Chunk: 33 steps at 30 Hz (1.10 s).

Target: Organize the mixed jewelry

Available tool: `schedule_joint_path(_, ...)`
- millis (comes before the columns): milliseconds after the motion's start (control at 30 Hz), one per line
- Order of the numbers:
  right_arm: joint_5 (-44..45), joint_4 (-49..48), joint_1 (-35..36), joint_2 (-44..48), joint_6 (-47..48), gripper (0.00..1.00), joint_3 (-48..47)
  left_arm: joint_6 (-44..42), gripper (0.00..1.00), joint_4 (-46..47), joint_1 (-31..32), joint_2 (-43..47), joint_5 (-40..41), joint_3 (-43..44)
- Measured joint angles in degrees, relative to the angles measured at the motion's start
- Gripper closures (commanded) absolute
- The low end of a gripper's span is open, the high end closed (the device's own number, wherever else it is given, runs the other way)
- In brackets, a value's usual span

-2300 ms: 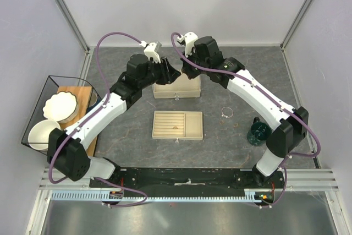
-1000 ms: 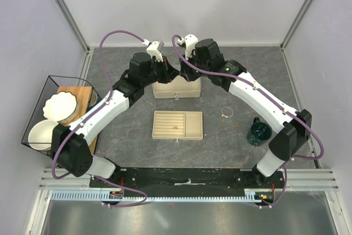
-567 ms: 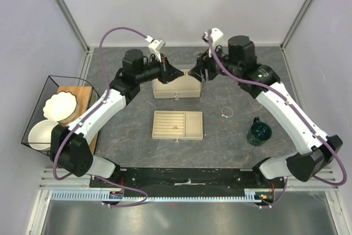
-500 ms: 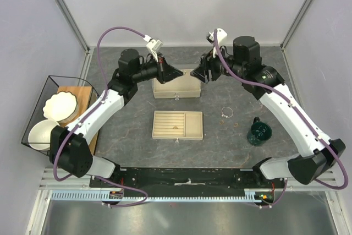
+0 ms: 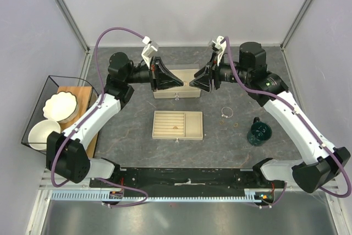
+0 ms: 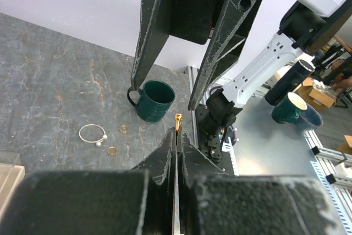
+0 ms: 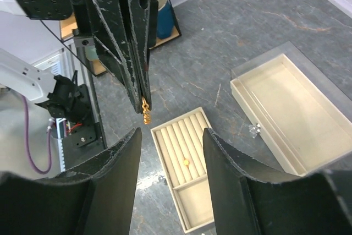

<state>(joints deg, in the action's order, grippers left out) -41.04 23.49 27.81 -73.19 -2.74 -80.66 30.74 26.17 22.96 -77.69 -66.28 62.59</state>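
Note:
My left gripper [image 5: 182, 83] hangs above the open beige box [image 5: 177, 93], shut on a small gold piece [image 6: 177, 119] that sticks out past its fingertips [image 6: 176, 134]. Facing it tip to tip, my right gripper [image 5: 192, 83] is open and holds nothing. In the right wrist view the same gold piece [image 7: 146, 113] hangs just above and left of its jaws [image 7: 171, 133]. The slotted tray [image 5: 192, 131] lies below, with one gold bit [image 7: 186, 162] in a groove. A silver hoop [image 5: 226, 112] and two gold rings [image 6: 123, 129] [image 6: 112, 150] lie on the table at the right.
A dark green mug [image 5: 258, 132] stands at the right, near the hoop. A wire basket [image 5: 34, 108] with white bowls and a wooden board sits at the left edge. The box's lid or drawer part [image 7: 286, 114] lies open behind the tray.
The two grippers, tip to tip over the box before, still face each other. The right gripper has opened and swung right. The left has shut with the gold piece in it.

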Motion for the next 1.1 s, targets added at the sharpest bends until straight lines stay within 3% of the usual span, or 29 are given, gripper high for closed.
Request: schedule_joint_path(1100, -9.79, -9.4, -0.09, -2.95, -8.17, 0.7, 2.67, 1.7, 0.98, 1.29, 0.0, 0.0, -1.33, -0.96)
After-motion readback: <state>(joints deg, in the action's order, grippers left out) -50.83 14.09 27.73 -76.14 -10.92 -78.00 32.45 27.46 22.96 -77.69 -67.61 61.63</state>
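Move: Held out in the left fingertips, the small gold piece sits about 3 cm to the left of the right hand and 1 cm back, level with it. The left hand has it some 2 cm to its right. Around 32 cm below, the divided tray lies roughly 6 cm back and 3 cm left of the right hand, the open box about 9 cm ahead and 3 cm left. Easing left about 2 cm and back about 1 cm towards the gold piece, the right hand brings its tips up around it, turning some 10 degrees so that its left-pointing fingers level out and swing slightly back. Its fingers close to roughly half their gap but stay apart; a touch can't be made out. The left hand stays put, keeping its pinch. ##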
